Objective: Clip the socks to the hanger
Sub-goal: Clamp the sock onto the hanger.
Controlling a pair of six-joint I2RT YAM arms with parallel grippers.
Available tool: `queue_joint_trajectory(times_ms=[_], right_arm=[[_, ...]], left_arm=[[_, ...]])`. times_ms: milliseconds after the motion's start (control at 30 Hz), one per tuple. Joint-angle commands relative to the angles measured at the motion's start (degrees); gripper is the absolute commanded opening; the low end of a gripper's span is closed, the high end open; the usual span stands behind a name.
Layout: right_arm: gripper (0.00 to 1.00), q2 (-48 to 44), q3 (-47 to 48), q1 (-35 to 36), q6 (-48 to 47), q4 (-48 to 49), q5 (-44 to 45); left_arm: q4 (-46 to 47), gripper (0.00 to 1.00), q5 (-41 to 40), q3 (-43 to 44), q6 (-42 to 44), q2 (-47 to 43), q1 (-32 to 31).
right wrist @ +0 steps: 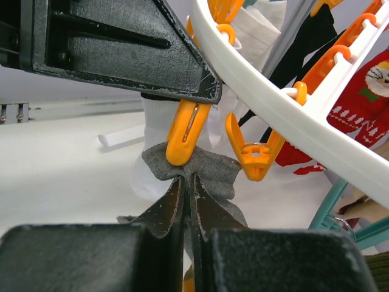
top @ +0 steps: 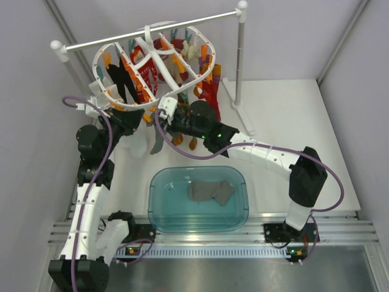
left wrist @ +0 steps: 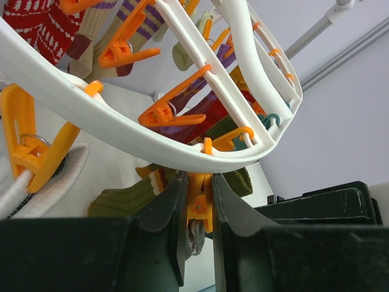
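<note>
The white hanger (top: 159, 58) hangs from the rail, its ring also crossing the left wrist view (left wrist: 121, 131) and the right wrist view (right wrist: 285, 103). My left gripper (left wrist: 197, 179) is shut on an orange clip (left wrist: 200, 204) under the ring's front edge, squeezing its handles. One grey sock (right wrist: 243, 167) hangs below that clip (right wrist: 185, 137), its bunched top edge at the clip's tips. My right gripper (right wrist: 188, 179) is shut on this sock just under the clip. From above, the sock (top: 157, 143) dangles between both grippers. A second grey sock (top: 211, 192) lies in the basin.
A teal basin (top: 197, 226) sits between the arm bases. The white rail stand (top: 152, 29) carries the hanger, its foot (top: 243, 112) at the right. Red, black, white and striped olive socks (left wrist: 121, 198) hang from other clips. A free orange clip (right wrist: 255, 155) dangles beside the sock.
</note>
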Motion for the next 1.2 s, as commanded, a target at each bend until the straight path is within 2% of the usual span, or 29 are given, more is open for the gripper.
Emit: queue_joint_trajectory(times_ms=[0, 367, 467, 500, 600, 733, 900, 967, 1000, 1033, 1167], right_arm=[[0.00, 0.21, 2.93, -0.49, 1.74, 4.31, 0.09], [0.00, 0.48, 4.33, 0.13, 5.17, 6.25, -0.88], [0.00, 0.65, 4.42, 0.39, 5.26, 6.33, -1.06], [0.00, 0.74, 4.51, 0.39, 5.17, 6.33, -1.14], [0.00, 0.92, 4.42, 0.39, 4.91, 6.33, -0.97], [0.00, 0.92, 4.42, 0.30, 4.38, 6.16, -0.79], [0.00, 1.18, 5.03, 0.39, 4.21, 5.37, -0.88], [0.06, 1.18, 5.83, 0.39, 3.86, 4.14, -1.14], [0.16, 0.57, 5.74, 0.39, 3.68, 3.09, -1.32], [0.21, 0.13, 4.87, 0.39, 3.07, 2.65, -1.32], [0.30, -3.73, 0.48, 0.13, 1.57, 0.71, -1.49]], left_arm=[[0.44, 0.00, 0.81, -0.79, -0.13, -0.62, 0.37], [-0.09, 0.00, 0.55, -0.88, -0.48, -0.79, 0.28], [-0.44, 0.11, 0.28, -0.71, -0.75, -0.97, 0.37], [-0.53, 0.21, 0.28, -0.62, -0.83, -1.06, 0.37], [-1.23, 0.33, 0.02, -0.18, -1.01, -1.50, 0.37], [-1.85, 0.54, -0.51, 0.35, -1.53, -2.20, 0.28], [-2.03, 0.63, -1.21, 0.61, -2.06, -3.43, 0.37], [-2.29, 0.65, -1.56, 0.70, -2.15, -3.87, 0.28], [-2.81, 0.66, -1.83, 0.79, -1.80, -4.39, 0.37], [-3.17, 0.66, -1.83, 1.14, -1.80, -4.49, 0.28], [-5.01, 0.68, -2.44, 1.49, -1.01, -5.98, 0.28]])
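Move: The left hand already squeezes the orange clip between its fingertips. The grey sock's cuff, pinched by the right hand, sits about 2 cm to its right and 3 cm below, level or slightly nearer. From the right hand the clip is some 2 cm left, 1 cm ahead and 3 cm up; an empty clip is about 4 cm ahead, 2 cm left and 2 cm up, and the olive socks hang about 10 cm right and 3 cm ahead. Still pinching the grey sock's cuff, the right hand eases it up about 2 cm into the jaws of the orange clip. Halfway through, the left hand spreads its fingers wide to let go of the clip and backs off some 1.5 cm; the right hand's fingers start to part only at the end. ##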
